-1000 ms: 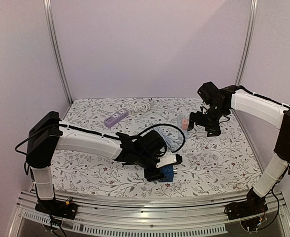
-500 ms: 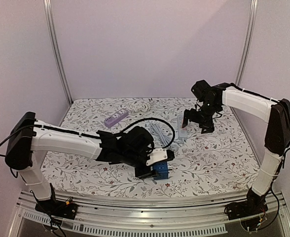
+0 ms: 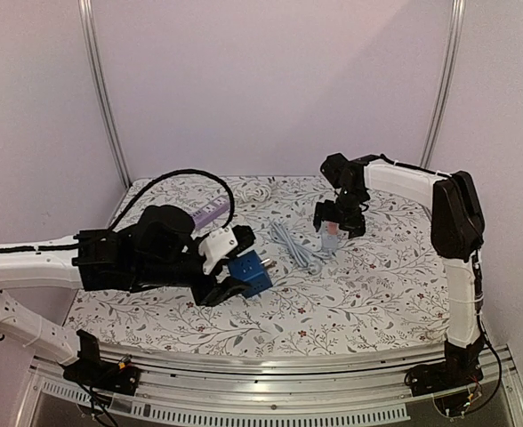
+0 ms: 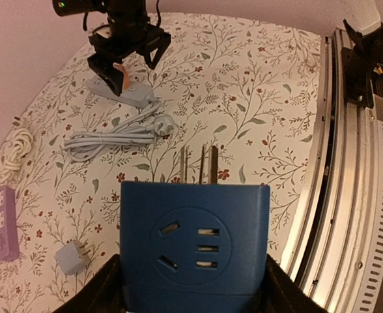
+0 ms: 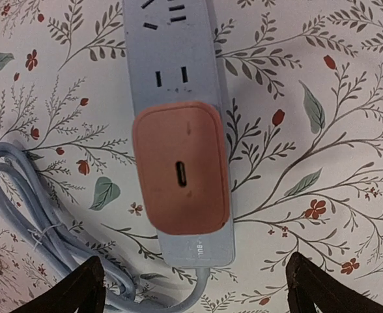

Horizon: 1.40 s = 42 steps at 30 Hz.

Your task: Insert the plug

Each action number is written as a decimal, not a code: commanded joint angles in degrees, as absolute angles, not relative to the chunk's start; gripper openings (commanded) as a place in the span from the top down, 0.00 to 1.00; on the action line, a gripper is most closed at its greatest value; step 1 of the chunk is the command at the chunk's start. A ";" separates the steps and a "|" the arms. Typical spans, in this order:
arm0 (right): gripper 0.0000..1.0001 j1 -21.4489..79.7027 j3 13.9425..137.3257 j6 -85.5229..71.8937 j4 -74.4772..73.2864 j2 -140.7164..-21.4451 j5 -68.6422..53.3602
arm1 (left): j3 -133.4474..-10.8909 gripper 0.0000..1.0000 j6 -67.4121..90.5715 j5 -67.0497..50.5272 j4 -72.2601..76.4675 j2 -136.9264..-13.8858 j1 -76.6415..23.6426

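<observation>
The plug is a blue cube adapter (image 4: pixel 195 244) with metal prongs (image 4: pixel 198 163) pointing away, and its socket face is toward the camera. My left gripper (image 4: pixel 191 293) is shut on its sides and holds it above the table, left of centre (image 3: pixel 248 274). A grey power strip (image 5: pixel 172 52) lies at the back right with a salmon-pink charger (image 5: pixel 180 166) plugged into it. My right gripper (image 5: pixel 198 274) hovers open directly over that charger, its fingers (image 5: pixel 81 290) wide on either side, touching nothing. From above, the right gripper (image 3: pixel 337 218) hangs over the strip.
The strip's grey cable (image 3: pixel 293 245) is bundled between the two grippers. A purple power strip (image 3: pixel 206 212) and a coiled white cord (image 3: pixel 260 189) lie at the back. A small grey adapter (image 4: pixel 72 257) sits on the floral cloth. A metal rail (image 4: pixel 348 163) runs along the near edge.
My left arm has drawn back to the left, carrying the blue plug away from the table's middle. The right arm has swung left and now sits over the grey strip.
</observation>
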<state>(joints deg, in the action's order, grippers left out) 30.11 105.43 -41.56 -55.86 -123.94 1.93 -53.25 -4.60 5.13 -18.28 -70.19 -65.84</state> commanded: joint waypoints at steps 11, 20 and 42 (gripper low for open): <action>0.19 30.64 109.11 -37.96 -53.65 -134.31 5.71 | -53.95 0.62 3.52 13.36 -27.64 -56.51 -66.01; 0.44 30.60 109.12 -34.20 -52.53 -135.93 5.26 | -55.60 0.62 3.71 13.86 -30.03 -55.50 -65.96; 0.95 31.57 80.41 3.23 -40.76 -106.53 -2.68 | -57.83 0.62 7.65 13.01 -31.94 -56.15 -66.01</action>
<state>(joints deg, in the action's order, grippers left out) 30.50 85.62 -8.47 -47.03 -114.67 4.10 -55.29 6.22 13.82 -32.51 -55.18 -65.84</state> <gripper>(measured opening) 0.453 0.608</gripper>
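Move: Beneath the open right hand is the pink plug, about 2 cm ahead, level sideways and 6 cm below. The power strip carrying it is centred some 6 cm ahead, straight on, 9 cm down; the coiled cable lies about 10 cm left, 2 cm back and 9 cm down. From the left hand, already gripping the blue adapter, the pink plug is roughly 27 cm ahead, 26 cm right and 19 cm down; the small grey plug is about 18 cm ahead, 11 cm left and 22 cm down. Lowering about 6 cm over the pink plug, the right hand eases forward slightly and closes its fingers on the plug's sides, then pulls back some 6 cm, a little right and up, turning about 30 degrees counter-clockwise and drawing the strip along. The left hand keeps hold of the blue adapter and carries it about 7 cm left and 5 cm up. ##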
